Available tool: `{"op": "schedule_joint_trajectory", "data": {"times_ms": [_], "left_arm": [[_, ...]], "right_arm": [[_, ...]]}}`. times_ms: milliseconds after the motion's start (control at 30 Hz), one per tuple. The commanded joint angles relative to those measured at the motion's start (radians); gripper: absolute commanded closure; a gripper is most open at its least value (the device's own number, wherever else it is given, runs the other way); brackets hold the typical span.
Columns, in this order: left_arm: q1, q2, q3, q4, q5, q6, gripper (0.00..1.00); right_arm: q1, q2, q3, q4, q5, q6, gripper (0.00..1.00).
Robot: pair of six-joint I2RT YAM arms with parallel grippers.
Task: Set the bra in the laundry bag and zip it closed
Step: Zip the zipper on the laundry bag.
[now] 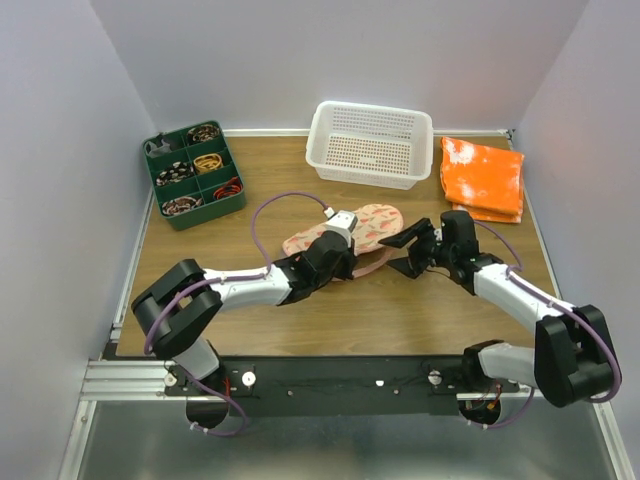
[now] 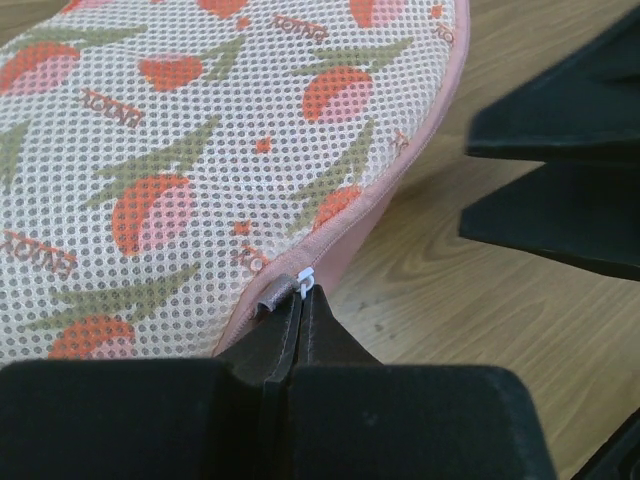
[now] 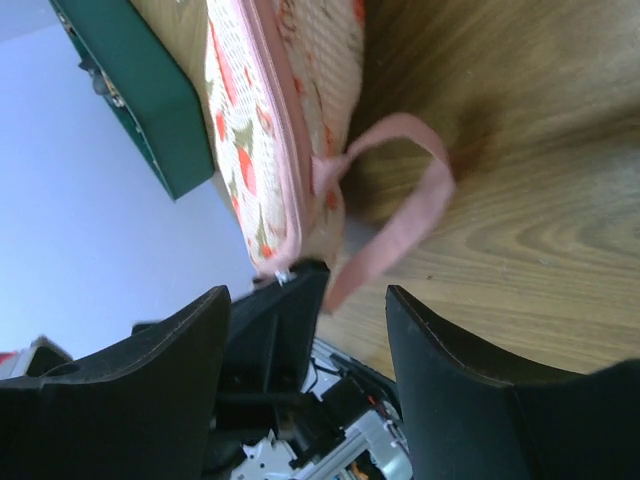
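The laundry bag (image 1: pixel 372 226) lies in the middle of the table, a pale pink mesh pouch with a red and green fruit print. My left gripper (image 1: pixel 350 265) is at its near rim, shut on the zipper pull (image 2: pixel 272 294) at the bag's edge (image 2: pixel 340 235). What shows of the rim (image 3: pixel 283 170) looks zipped shut. A pink loop strap (image 3: pixel 405 215) hangs from the bag onto the wood. My right gripper (image 1: pixel 408 252) hovers just right of the bag, open, with nothing between its fingers (image 3: pixel 445 380). The bra is out of view in every frame.
A white perforated basket (image 1: pixel 370 145) stands at the back centre. An orange-and-white folded cloth (image 1: pixel 482 178) lies at the back right. A green divided tray (image 1: pixel 192 175) of small items sits at the back left. Walls enclose the table on three sides.
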Motion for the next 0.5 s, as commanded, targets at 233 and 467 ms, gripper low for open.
{"op": "schedule_joint_trajectory", "data": {"times_ms": [233, 467], "left_arm": [[-0.072, 0.037, 0.057, -0.025, -0.055, -0.033, 1.00], [-0.075, 0.058, 0.092, -0.048, -0.066, -0.033, 1.00]], "right_arm": [[0.004, 0.119, 0.018, 0.145, -0.019, 0.062, 0.44], [0.005, 0.104, 0.014, 0.147, -0.031, 0.058, 0.54]]}}
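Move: The bag's piped zipper edge lies about 2 cm ahead and 3 cm to the left of the open right gripper, slightly below it; the zipper pull, still pinched in the left fingertips, is some 8 cm to the right gripper's left and 2 cm back. The pink strap hangs about 4 cm left, 1 cm back and 3 cm below the right gripper. That same edge spot is roughly 3 cm ahead and 5 cm to the right of the left gripper. Keep the left fingers shut on the zipper pull and bring it about 2.5 cm right and somewhat back, carrying the bag's edge towards the right gripper. Meanwhile reach the right gripper some 2 cm forward and down so its fingers straddle that edge, one above and one below, and close them about a third of the way, without yet shutting. ##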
